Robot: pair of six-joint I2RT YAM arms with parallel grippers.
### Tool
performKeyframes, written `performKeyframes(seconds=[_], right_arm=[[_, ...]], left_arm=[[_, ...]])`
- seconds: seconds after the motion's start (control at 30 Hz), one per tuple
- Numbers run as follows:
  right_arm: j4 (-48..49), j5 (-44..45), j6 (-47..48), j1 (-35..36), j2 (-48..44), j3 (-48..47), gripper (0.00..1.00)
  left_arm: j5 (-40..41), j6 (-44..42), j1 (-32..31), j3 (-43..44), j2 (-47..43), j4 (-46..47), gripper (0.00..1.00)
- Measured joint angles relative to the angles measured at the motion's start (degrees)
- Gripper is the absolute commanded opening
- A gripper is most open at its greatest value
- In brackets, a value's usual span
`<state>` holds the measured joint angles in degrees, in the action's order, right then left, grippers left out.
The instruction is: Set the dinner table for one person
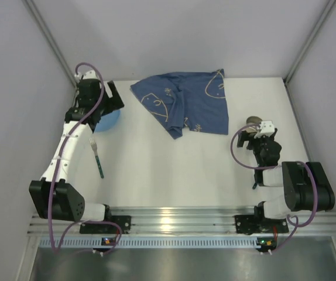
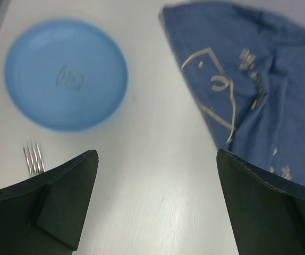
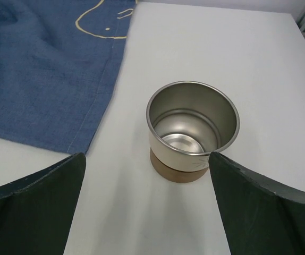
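The white dinner table (image 1: 156, 170) holds a round blue plate (image 2: 65, 74) at the far left, partly under my left arm in the top view (image 1: 110, 122). A fork with a teal handle (image 1: 96, 156) lies just in front of it; its tines (image 2: 34, 158) show in the left wrist view. A steel cup with a brown base (image 3: 192, 130) stands upright at the right (image 1: 252, 122). My left gripper (image 1: 114, 96) is open and empty above the table, right of the plate (image 2: 155, 159). My right gripper (image 1: 254, 132) is open just short of the cup (image 3: 147, 156).
A dark blue cloth with yellow fish drawings (image 1: 185, 105) lies rumpled at the back centre, between the plate and the cup. It also shows in the left wrist view (image 2: 259, 90) and the right wrist view (image 3: 41, 69). Grey walls enclose the table.
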<state>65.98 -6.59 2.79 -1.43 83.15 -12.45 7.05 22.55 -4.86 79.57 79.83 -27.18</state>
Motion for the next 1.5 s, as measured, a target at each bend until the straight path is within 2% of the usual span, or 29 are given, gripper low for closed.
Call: performKeyframes(seconds=[0.17, 0.37, 0.6, 0.8, 0.93, 1.0, 1.1, 1.13, 1.23, 1.27, 1.3, 1.33, 1.37, 1.5], right_arm=[[0.0, 3.3, -1.1, 0.0, 0.0, 0.0, 1.0], [0.0, 4.6, -1.5, 0.0, 0.0, 0.0, 1.0], [-0.3, 6.1, -1.5, 0.3, 0.0, -0.1, 1.0], [-1.3, 8.9, -1.4, 0.6, 0.0, -0.9, 1.0], [-3.1, 11.9, -1.5, 1.7, -0.1, -1.3, 1.0], [-5.0, 14.2, -2.1, 2.6, -0.4, -2.1, 1.0], [-14.5, 19.5, -3.5, 3.6, -1.4, -7.0, 1.0], [-19.3, 21.4, -4.7, 3.8, -1.4, -10.4, 1.0], [-35.6, 24.7, -7.3, 3.9, 0.2, -24.6, 1.0], [-39.0, 24.7, -7.8, 4.0, 0.8, -29.1, 1.0], [-41.8, 24.6, -8.2, 4.1, 1.0, -33.2, 1.0], [-43.1, 24.6, -8.6, 4.2, 0.8, -35.4, 1.0], [-44.1, 24.4, -9.2, 4.3, 0.3, -37.1, 1.0], [-46.9, 25.1, -18.2, 4.4, -0.3, -40.3, 1.0]], left_arm=[[-3.8, 3.3, 0.1, -6.6, -0.6, -7.0, 0.98], [-8.6, 7.8, -1.8, -7.7, 2.6, -7.1, 0.98], [-3.1, 12.7, -9.9, 5.8, 22.4, -6.0, 0.98], [-0.5, 16.9, -11.8, 22.4, 42.9, -5.4, 0.98], [1.0, 17.9, -12.7, 32.3, 53.7, -8.6, 0.98], [2.3, 18.1, -13.2, 37.7, 56.4, -10.2, 0.96], [2.3, 17.9, -13.8, 43.0, 59.4, -11.5, 0.86], [2.0, 17.9, -13.9, 44.4, 60.7, -11.7, 0.75], [0.9, 17.5, -13.9, 46.8, 62.8, -12.0, 0.58], [0.6, 17.3, -13.9, 47.3, 63.1, -12.1, 0.4], [0.1, 17.3, -13.8, 47.5, 63.3, -12.0, 0.27], [-0.6, 17.1, -13.7, 47.6, 63.6, -12.0, 0.08], [-1.1, 17.0, -13.7, 47.6, 63.9, -11.9, 0.0], [-2.3, 16.3, -13.6, 47.8, 64.1, -11.7, 0.0]])
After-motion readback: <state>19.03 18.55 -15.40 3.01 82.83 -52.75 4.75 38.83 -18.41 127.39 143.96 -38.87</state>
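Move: The blue cloth lies crumpled, its middle about 20 cm ahead of the left hand, 32 cm to the right and 26 cm below; its left edge is nearer, some 14 cm ahead and 17 cm right. The plate is about 13 cm ahead and 13 cm left, the fork 12 cm back and 11 cm left. From the right hand, the metal cup stands about 8 cm ahead, 3 cm right and slightly lower; the cloth's middle is 25 cm ahead and 30 cm left. The cloth's left edge gets pinched by the left hand, which dips down and slightly back, then sweeps forward, right and down (about 25 cm lower in all), tipping its fingers further down and shutting them from wide open. The right hand creeps rightward, then rises about 12 cm and goes forward over the cup, turning clockwise, fingers still open. ##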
